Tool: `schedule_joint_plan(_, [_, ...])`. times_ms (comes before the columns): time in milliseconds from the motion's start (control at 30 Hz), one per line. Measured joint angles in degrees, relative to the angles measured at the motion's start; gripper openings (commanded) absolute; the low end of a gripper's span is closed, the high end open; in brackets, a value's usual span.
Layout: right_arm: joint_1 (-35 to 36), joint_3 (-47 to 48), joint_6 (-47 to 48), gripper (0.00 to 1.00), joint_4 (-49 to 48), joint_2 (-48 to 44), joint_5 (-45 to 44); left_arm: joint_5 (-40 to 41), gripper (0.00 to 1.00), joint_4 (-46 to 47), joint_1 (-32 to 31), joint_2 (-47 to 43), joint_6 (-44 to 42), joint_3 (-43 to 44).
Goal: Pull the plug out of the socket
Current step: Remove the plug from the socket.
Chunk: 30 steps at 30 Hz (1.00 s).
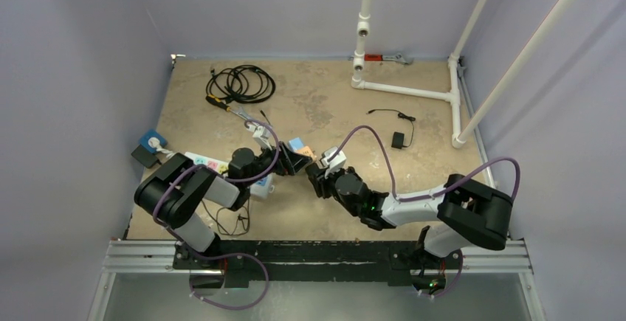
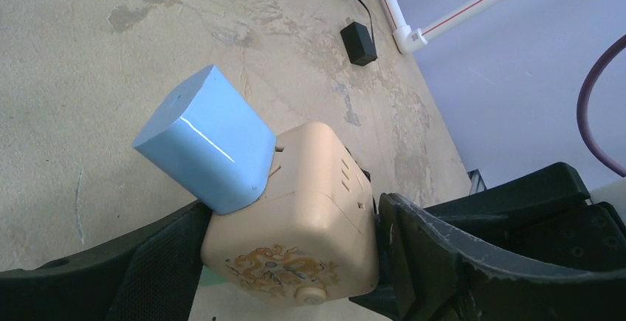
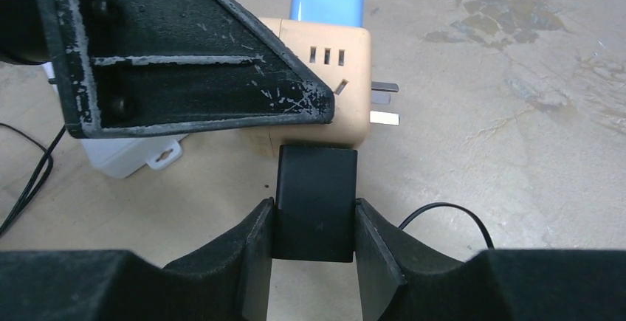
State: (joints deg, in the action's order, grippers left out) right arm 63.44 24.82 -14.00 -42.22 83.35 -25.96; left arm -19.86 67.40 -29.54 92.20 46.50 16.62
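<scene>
A beige cube socket sits between my left gripper's two fingers, which press on its opposite sides. A light-blue plug is stuck into one face of the cube. In the right wrist view the same socket shows its slots and three bare metal prongs. A black plug sits in its near face. My right gripper is shut on that black plug, both pads flat against its sides. From above, the two grippers meet at the socket in mid-table.
A white power strip lies under the left arm. A coiled black cable and a screwdriver lie at the back left. A black adapter with its thin cord and a white pipe frame are at the back right.
</scene>
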Motion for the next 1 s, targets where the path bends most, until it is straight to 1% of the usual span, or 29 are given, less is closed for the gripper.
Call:
schedule_joint_plan(267, [0.37, 0.57, 0.24, 0.00, -1.79, 2.12, -0.79, -2.01, 0.42, 5.73, 1.36, 3.89, 3.28, 0.00])
schedule_joint_plan(500, [1.66, 1.95, 0.04, 0.00, -1.60, 4.00, -5.27, -2.78, 0.04, 9.53, 2.27, 6.38, 5.46, 0.00])
schedule_joint_plan(533, [1.90, 1.99, 0.02, 0.00, -1.51, 4.28, -6.05, -2.84, 0.00, 9.97, 2.32, 6.69, 5.68, 0.00])
schedule_joint_plan(667, [2.49, 2.05, -0.13, 0.00, -1.33, 5.14, -7.61, -3.19, 0.00, 11.37, 2.49, 7.54, 6.78, 0.00])
schedule_joint_plan(1000, [2.43, 1.90, -0.31, 0.00, -1.70, 5.40, -6.69, -3.48, 0.00, 10.91, 2.67, 7.26, 6.36, 0.00])
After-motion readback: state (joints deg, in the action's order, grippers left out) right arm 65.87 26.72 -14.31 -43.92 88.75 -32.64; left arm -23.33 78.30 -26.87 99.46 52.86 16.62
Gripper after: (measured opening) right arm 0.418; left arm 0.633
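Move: The beige socket sits almost in the left hand's open fingers, about 1 cm ahead and 1 cm to the right of the hand point, level with it. The blue plug juts from it some 4 cm ahead and 2 cm left of the left hand, and the black plug is about 2 cm back and 3 cm right. From the right hand, which already grips the black plug, the socket is roughly 4 cm ahead, 3 cm left and 1 cm below. The left fingers close onto the sides of the beige socket and pinch it, the hand easing less than 1 cm forward and rolling about 5 degrees, left side down. The right hand keeps its grip on the black plug and sinks roughly 1 cm, turning slightly clockwise. ##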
